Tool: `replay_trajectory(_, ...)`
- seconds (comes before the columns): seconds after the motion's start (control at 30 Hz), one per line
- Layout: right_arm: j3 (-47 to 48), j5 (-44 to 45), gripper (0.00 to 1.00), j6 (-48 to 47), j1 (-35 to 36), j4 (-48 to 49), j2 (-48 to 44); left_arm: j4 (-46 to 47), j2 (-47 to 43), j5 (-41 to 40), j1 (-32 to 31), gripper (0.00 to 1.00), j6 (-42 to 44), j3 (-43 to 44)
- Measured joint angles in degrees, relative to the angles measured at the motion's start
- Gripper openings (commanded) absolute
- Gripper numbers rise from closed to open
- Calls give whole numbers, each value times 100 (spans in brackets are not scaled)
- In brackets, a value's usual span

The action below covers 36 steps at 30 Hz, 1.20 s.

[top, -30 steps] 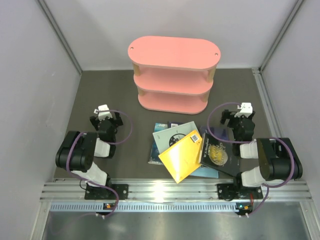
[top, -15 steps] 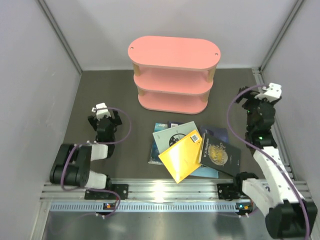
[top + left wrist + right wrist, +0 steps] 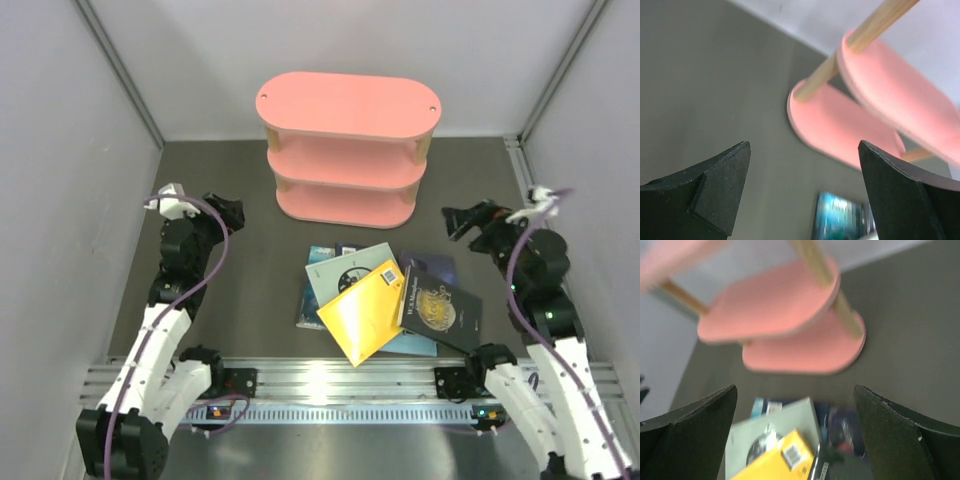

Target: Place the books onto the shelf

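Observation:
The books lie in a loose overlapping pile on the dark table in front of the shelf: a yellow book (image 3: 362,312) on top, a grey-green one (image 3: 352,268) under it, a black one with a gold emblem (image 3: 440,305), a teal one (image 3: 318,258) and a purple one (image 3: 432,266). The pink three-tier shelf (image 3: 348,105) stands at the back, its boards bare. My left gripper (image 3: 225,212) hovers open left of the pile, facing the shelf (image 3: 840,125) and the teal book (image 3: 840,217). My right gripper (image 3: 462,222) hovers open right of the pile, near the purple book.
Grey walls close in the table on the left, right and back. A metal rail (image 3: 330,380) with both arm bases runs along the near edge. Bare dark tabletop (image 3: 230,290) lies between the left arm and the pile.
Both arms have unfolded from their tucked poses. The left gripper rose and shifted forward; the right gripper swung round to face the shelf and pile. The books have not moved.

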Motion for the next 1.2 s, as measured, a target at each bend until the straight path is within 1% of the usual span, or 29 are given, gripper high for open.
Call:
replay_trajectory(0.03, 133, 52, 100, -2, 278, -356, 238, -302, -42, 79, 0, 93, -85, 33)
replay_trajectory(0.1, 409, 452, 100, 2, 1086, -1263, 649, -885, -195, 164, -2, 92, -214, 79)
replay_trajectory(0.2, 929, 1189, 100, 264, 2542, -2518, 953, -1453, -494, 291, -4, 93, -343, 85)
replay_trajectory(0.27, 1320, 1805, 100, 664, 3508, -3195, 1220, -1700, -656, 376, -15, 95, -417, 85)
replay_trajectory(0.3, 1569, 2358, 100, 979, 4210, -3633, 1397, -1836, -745, 400, -33, 96, -450, 85)
replay_trajectory(0.33, 1764, 2758, 99, 1296, 4824, -3989, 1585, -1939, -802, 413, -48, 99, -459, 85)
replay_trajectory(0.4, 2328, 3683, 100, 2354, 6384, -4918, 2319, -2155, -866, 424, -79, 99, -472, 85)
replay_trajectory(0.43, 2509, 3934, 100, 2667, 6813, -5108, 2671, -2275, -863, 435, -94, 99, -472, 85)
replay_trajectory(0.47, 2765, 4177, 100, 3047, 7287, -5333, 3254, -2404, -857, 431, -105, 99, -466, 85)
replay_trajectory(0.5, 2879, 4297, 100, 3320, 7578, -5407, 3630, -2533, -841, 402, -116, 99, -459, 85)
replay_trajectory(0.53, 2898, 4441, 100, 3823, 7816, -5484, 4360, -2675, -822, 372, -125, 99, -444, 85)
replay_trajectory(0.57, 2887, 4444, 100, 3901, 7976, -5523, 4483, -2826, -815, 358, -125, 99, -435, 85)
replay_trajectory(0.63, 2833, 4489, 100, 4317, 8218, -5744, 5119, -3012, -839, 343, -129, 99, -417, 85)
replay_trajectory(0.73, 2671, 4505, 100, 4767, 8347, -5875, 5626, -3182, -955, 350, -129, 99, -398, 85)
replay_trajectory(0.8, 2566, 4516, 100, 4948, 8286, -5967, 5595, -3228, -1054, 367, -129, 99, -396, 85)
replay_trajectory(0.9, 2430, 4557, 100, 5036, 7989, -6089, 5228, -3257, -1130, 372, -129, 98, -398, 85)
replay_trajectory(1.03, 2422, 4701, 100, 4760, 7508, -6240, 4841, -3246, -1126, 424, -129, 97, -404, 52)
replay_trajectory(1.2, 2332, 4734, 100, 4380, 7171, -6286, 5027, -3241, -1086, 566, -129, 96, -431, -85)
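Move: The black book lies some 30 cm below the right hand, roughly 5 cm back and 4 cm to its left. The yellow book is about 6 cm back and 24 cm left of that hand, the grey-green book about 4 cm ahead and 27 cm left, and the dark blue book about 5 cm ahead and 6 cm left, all nearly as low. From the left hand, the black book is some 53 cm right, 13 cm back and 24 cm below. Towards the black book's near left corner the empty right hand drops about 18 cm, swinging left and back past that corner, then returning some 6 cm right and 5 cm forward. It tips down and rolls left side down, each some 40 degrees, fingers wide open and still above the books. The open left hand draws back and sinks about 8 cm each, tipping down. ##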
